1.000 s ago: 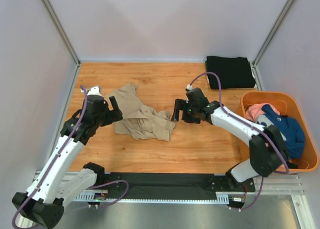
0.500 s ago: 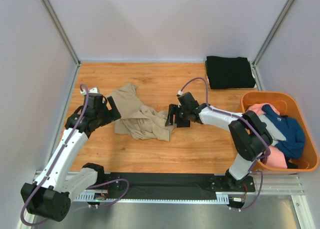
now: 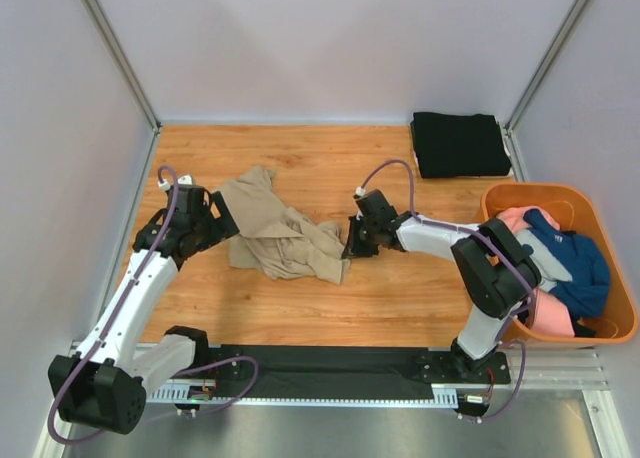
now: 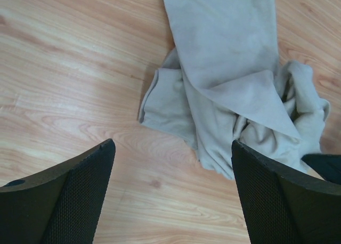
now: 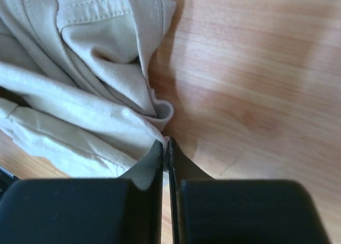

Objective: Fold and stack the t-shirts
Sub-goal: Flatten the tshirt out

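A crumpled tan t-shirt [image 3: 280, 233] lies left of the table's middle and also shows in the left wrist view [image 4: 229, 84] and the right wrist view [image 5: 80, 95]. My right gripper [image 3: 350, 246] is down at the shirt's right edge, its jaws [image 5: 166, 143] shut with a thin fold of tan cloth pinched at their tips. My left gripper [image 3: 222, 216] hovers open at the shirt's left side, fingers [image 4: 171, 146] wide apart over bare wood beside the cloth. A folded black t-shirt [image 3: 460, 143] rests at the back right. Pink [image 3: 515, 218] and blue [image 3: 578, 263] t-shirts lie in the tub.
An orange plastic tub [image 3: 560, 190] stands off the table's right edge. Grey walls with metal posts close in the back and both sides. Wooden tabletop [image 3: 400, 298] stretches in front of the shirt.
My right gripper moved left to the tan shirt's right edge and shut on it. The left arm lowered slightly and stayed open.
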Tool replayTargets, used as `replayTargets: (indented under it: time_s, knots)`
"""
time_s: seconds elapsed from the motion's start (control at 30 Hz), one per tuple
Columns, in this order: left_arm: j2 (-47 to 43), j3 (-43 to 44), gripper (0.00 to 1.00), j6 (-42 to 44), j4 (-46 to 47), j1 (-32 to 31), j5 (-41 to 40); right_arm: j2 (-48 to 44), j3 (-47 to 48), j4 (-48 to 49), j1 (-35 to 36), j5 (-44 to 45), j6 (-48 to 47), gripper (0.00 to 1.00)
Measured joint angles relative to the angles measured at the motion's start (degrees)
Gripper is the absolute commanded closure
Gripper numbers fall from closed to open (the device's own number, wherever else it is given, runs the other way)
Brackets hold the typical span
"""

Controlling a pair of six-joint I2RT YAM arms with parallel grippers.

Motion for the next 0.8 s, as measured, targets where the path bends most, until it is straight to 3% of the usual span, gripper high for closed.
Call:
replayTargets:
  time_s: [0.53,0.8]
  knots:
    - [8.37,1.01,0.06,-0.22,4.46,3.34,-1.11,-28.61,0.57,-19.82,-0.94,15.10,-5.27,1.00]
    - [21.70,6.01,0.09,-1.44,9.22,9.35,0.26,-37.35,-5.27,-24.30,-4.15,19.82,-4.50,1.00]
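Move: The t-shirt's gripped corner, already in the right hand at table height, has open table about 13 cm to its right and 3 cm back. The shirt's bunched middle is some 13 cm left and 4 cm ahead of this hand, the orange bin about 42 cm right and 1 cm back. From the left hand, the shirt's far-left end lies roughly 16 cm ahead, 2 cm left and 14 cm below; the bunched middle is about 9 cm right, 5 cm ahead. The t-shirt's right-hand corner stays pinched in the right hand, which lifts it about 12 cm, swinging more and more to the right over open table, away from the bunched middle, with the fingers tipping outward some 20 degrees. Meanwhile the empty left hand, wide open, reaches about 7 cm forward, a little left and down towards the shirt's far-left end. ##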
